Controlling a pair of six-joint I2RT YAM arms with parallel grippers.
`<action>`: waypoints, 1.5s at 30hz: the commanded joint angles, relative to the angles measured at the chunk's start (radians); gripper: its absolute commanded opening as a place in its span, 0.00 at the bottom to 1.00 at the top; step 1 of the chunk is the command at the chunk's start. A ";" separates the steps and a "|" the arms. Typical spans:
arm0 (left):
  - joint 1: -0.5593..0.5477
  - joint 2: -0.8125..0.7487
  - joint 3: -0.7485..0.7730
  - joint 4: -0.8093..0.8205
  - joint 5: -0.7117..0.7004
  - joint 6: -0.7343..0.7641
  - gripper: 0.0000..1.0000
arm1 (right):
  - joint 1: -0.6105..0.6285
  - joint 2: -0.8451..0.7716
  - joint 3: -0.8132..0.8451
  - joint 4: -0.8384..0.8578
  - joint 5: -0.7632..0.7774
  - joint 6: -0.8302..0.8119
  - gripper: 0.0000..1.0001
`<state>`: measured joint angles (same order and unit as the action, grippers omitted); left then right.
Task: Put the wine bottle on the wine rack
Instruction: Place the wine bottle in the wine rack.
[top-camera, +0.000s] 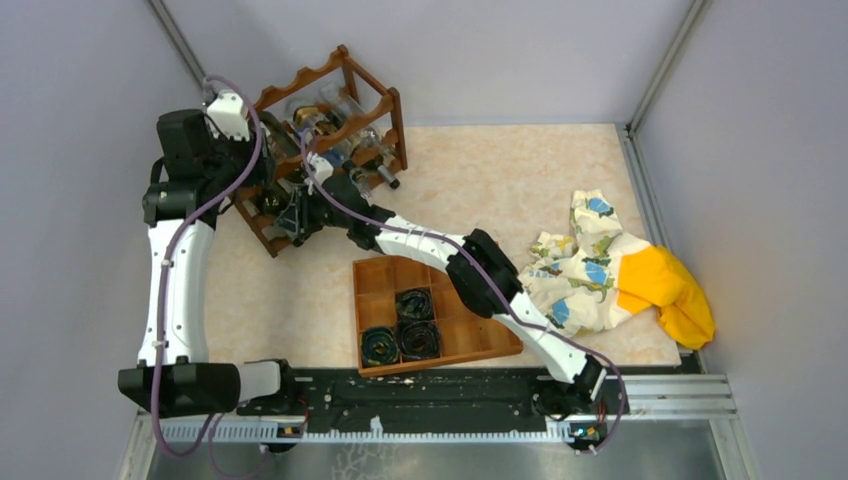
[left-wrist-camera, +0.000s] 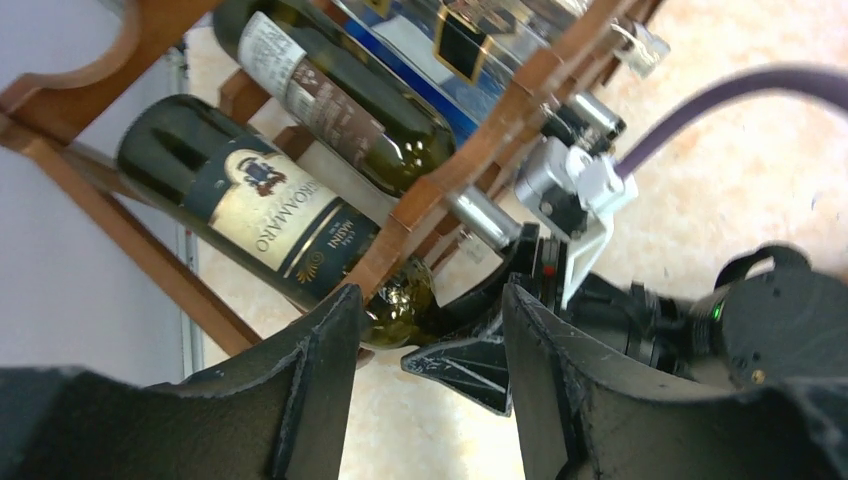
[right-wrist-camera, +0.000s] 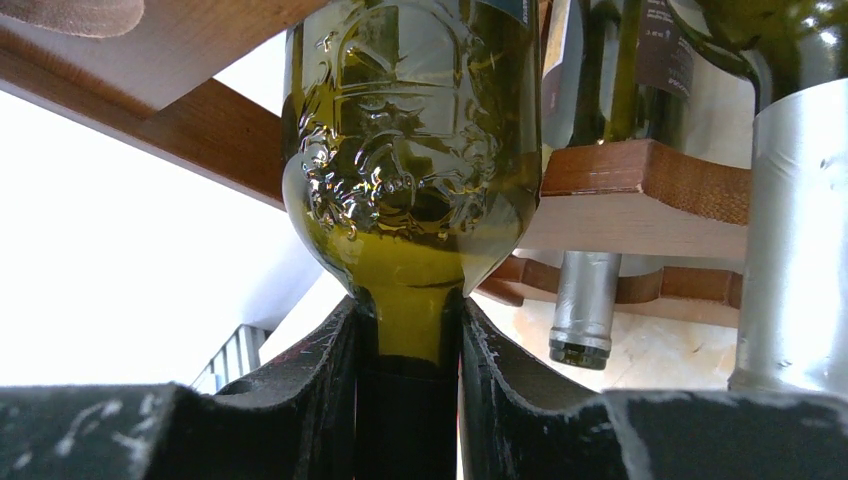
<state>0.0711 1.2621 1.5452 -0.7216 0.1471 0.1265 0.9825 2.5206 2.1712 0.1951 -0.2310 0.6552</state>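
Observation:
The dark reddish-brown wine rack (top-camera: 330, 75) stands at the back left, with several bottles lying in it. In its lower tier lies the green wine bottle (left-wrist-camera: 260, 200) with a cream and navy label, resting on a scalloped rail (left-wrist-camera: 470, 150). My right gripper (right-wrist-camera: 410, 305) is shut on this wine bottle (right-wrist-camera: 410, 150) at the neck, just below the shoulder; in the top view the right gripper (top-camera: 297, 213) sits at the rack's near side. My left gripper (left-wrist-camera: 430, 290) hovers well above the bottle, jaws apart and empty.
Other bottles (left-wrist-camera: 340, 100) fill the upper tier, and silver-capped necks (right-wrist-camera: 585, 300) stick out beside my right fingers. A flat orange-brown compartment tray (top-camera: 380, 275) with dark rolled items (top-camera: 415, 325) lies front centre. A patterned and yellow cloth (top-camera: 600, 270) lies right. Grey walls close in.

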 joint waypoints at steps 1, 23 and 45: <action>0.030 -0.024 -0.050 0.045 0.179 0.172 0.59 | -0.018 -0.126 0.012 0.164 -0.041 0.024 0.00; 0.101 0.198 -0.040 0.076 0.312 0.357 0.53 | -0.038 -0.136 -0.036 0.222 -0.076 0.072 0.00; 0.097 0.239 -0.054 0.102 0.671 0.274 0.13 | -0.047 -0.185 -0.061 0.218 -0.088 0.090 0.00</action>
<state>0.1967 1.5108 1.5028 -0.6617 0.5865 0.5037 0.9585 2.4870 2.0933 0.2531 -0.3252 0.7475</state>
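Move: The left hand hovers above and just short of the rack's top front rail near its left end; the spot to grip is about 5 cm ahead, 1 cm right and 9 cm down. The wine bottle's body lies roughly 9 cm ahead, 6 cm left and 16 cm down, with the brown-label bottle some 16 cm ahead, 2 cm left and 15 cm down. For the right hand, already on the wine bottle's neck, the slot's middle is about 10 cm ahead, 11 cm left and nearly level. Down and then forward as well, the left hand drops about 9 cm and reaches some 5 cm out to the rack's top front rail, turning roughly 25 degrees clockwise. Its half-open fingers straddle the rail and close, pinching the wood over the wine bottle's shoulder. The right hand stays almost in place and keeps its grip on the bottle's neck. ##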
